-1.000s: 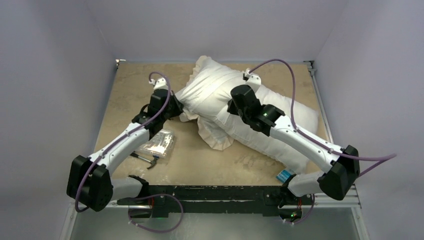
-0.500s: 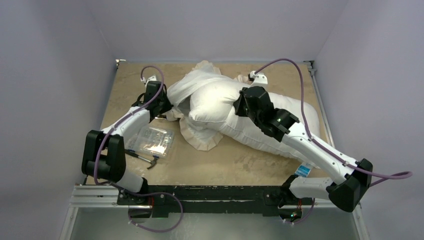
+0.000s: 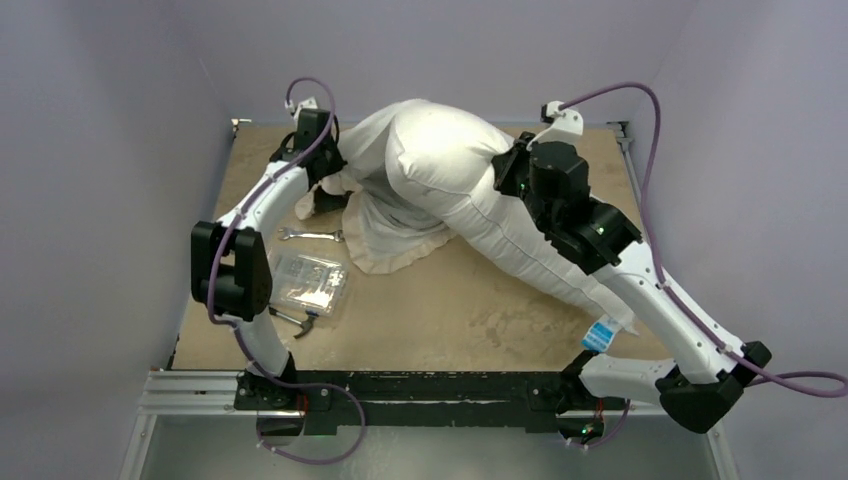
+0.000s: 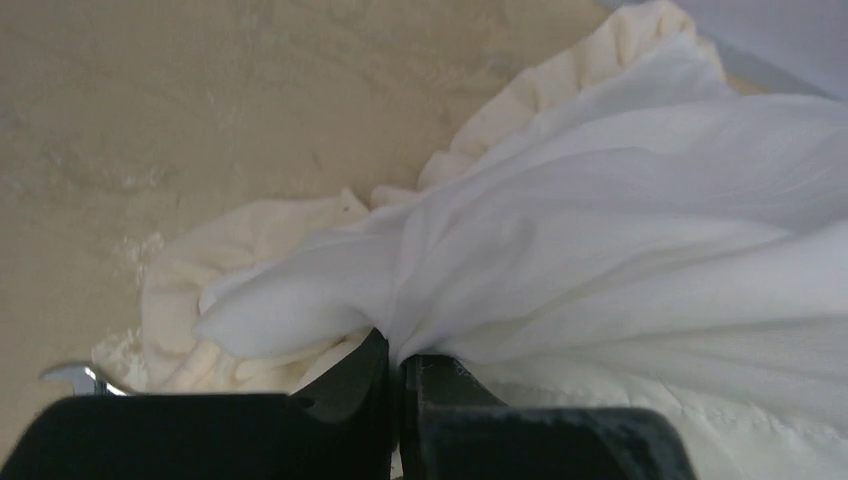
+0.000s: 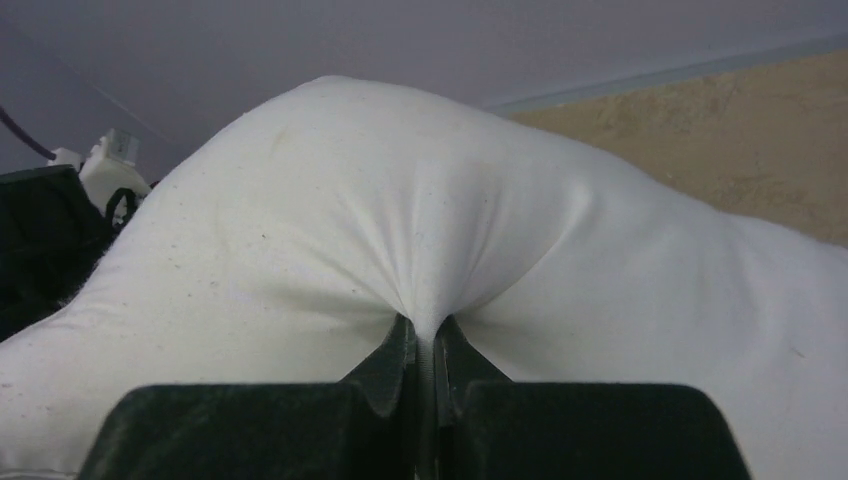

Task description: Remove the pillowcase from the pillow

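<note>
The plump white pillow (image 3: 470,190) is lifted at its far end and slopes down to the near right, where its blue tag (image 3: 600,335) shows. My right gripper (image 3: 512,172) is shut on a pinch of the pillow's smooth cloth (image 5: 400,200), with the right gripper's (image 5: 428,338) jaws tight together. The limp white pillowcase (image 3: 370,190) hangs off the pillow's left end, and its cream frill (image 3: 400,250) trails on the table. My left gripper (image 3: 328,165) is shut on a gathered fold of the pillowcase (image 4: 600,230); that left gripper (image 4: 400,362) sits just above the frill (image 4: 250,240).
A clear plastic box (image 3: 310,280) lies on the tan table (image 3: 450,310) at the left. A wrench (image 3: 310,235) lies behind it and a small hammer-like tool (image 3: 292,320) in front. Grey walls close in the back and both sides.
Both arms have swung toward the back wall, the right one rising and lifting the pillow's far end. The pillowcase has slid further off to the left, and the wrench has come into view.
</note>
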`<move>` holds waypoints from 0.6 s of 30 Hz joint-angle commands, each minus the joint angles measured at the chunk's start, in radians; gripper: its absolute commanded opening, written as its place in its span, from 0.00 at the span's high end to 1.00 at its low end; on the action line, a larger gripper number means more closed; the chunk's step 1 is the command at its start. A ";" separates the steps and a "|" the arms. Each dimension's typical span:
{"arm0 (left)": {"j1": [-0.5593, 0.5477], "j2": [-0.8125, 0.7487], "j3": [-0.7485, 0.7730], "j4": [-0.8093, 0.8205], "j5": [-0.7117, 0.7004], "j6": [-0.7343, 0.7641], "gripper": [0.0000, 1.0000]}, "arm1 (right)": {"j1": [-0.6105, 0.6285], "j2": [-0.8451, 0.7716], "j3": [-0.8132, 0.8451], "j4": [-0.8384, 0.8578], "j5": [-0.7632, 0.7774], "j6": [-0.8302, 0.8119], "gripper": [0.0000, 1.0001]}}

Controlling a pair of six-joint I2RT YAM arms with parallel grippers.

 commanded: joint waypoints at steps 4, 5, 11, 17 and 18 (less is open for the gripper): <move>0.084 0.226 0.380 -0.167 -0.100 0.051 1.00 | -0.003 -0.095 0.123 0.222 0.038 -0.063 1.00; 0.104 0.251 0.413 -0.181 -0.101 0.048 1.00 | -0.004 -0.109 0.115 0.234 0.023 -0.074 1.00; 0.271 0.346 0.503 -0.237 -0.050 0.006 1.00 | -0.004 -0.153 0.093 0.229 0.047 -0.090 1.00; 0.334 0.264 0.421 -0.199 0.018 0.040 1.00 | -0.013 -0.098 0.093 0.182 0.166 -0.027 1.00; 0.326 0.225 0.389 -0.161 0.060 0.044 1.00 | -0.025 -0.068 0.098 0.161 0.194 -0.005 1.00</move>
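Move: The pillowcase hangs from the left hand's pinch, its middle about 10 cm right, 4 cm back and 11 cm lower. The pillow's left end is some 20 cm right, level with that hand; the wrench lies 9 cm back and 8 cm left, the tool box 20 cm back and 8 cm left, both 14 cm below. From the right hand, gripping the pillow, the case's middle is about 25 cm left, 8 cm ahead and 25 cm below. The pillowcase stays pinched in the left hand and is drawn away from the pillow, first forward about 8 cm with a small rise, then swept left to some 18 cm while sinking, the hand turning counter-clockwise about 20 degrees. Against this the right hand keeps its pinch on the pillow, lifting it about 6 cm and tipping its fingers up, with a small drift right. ##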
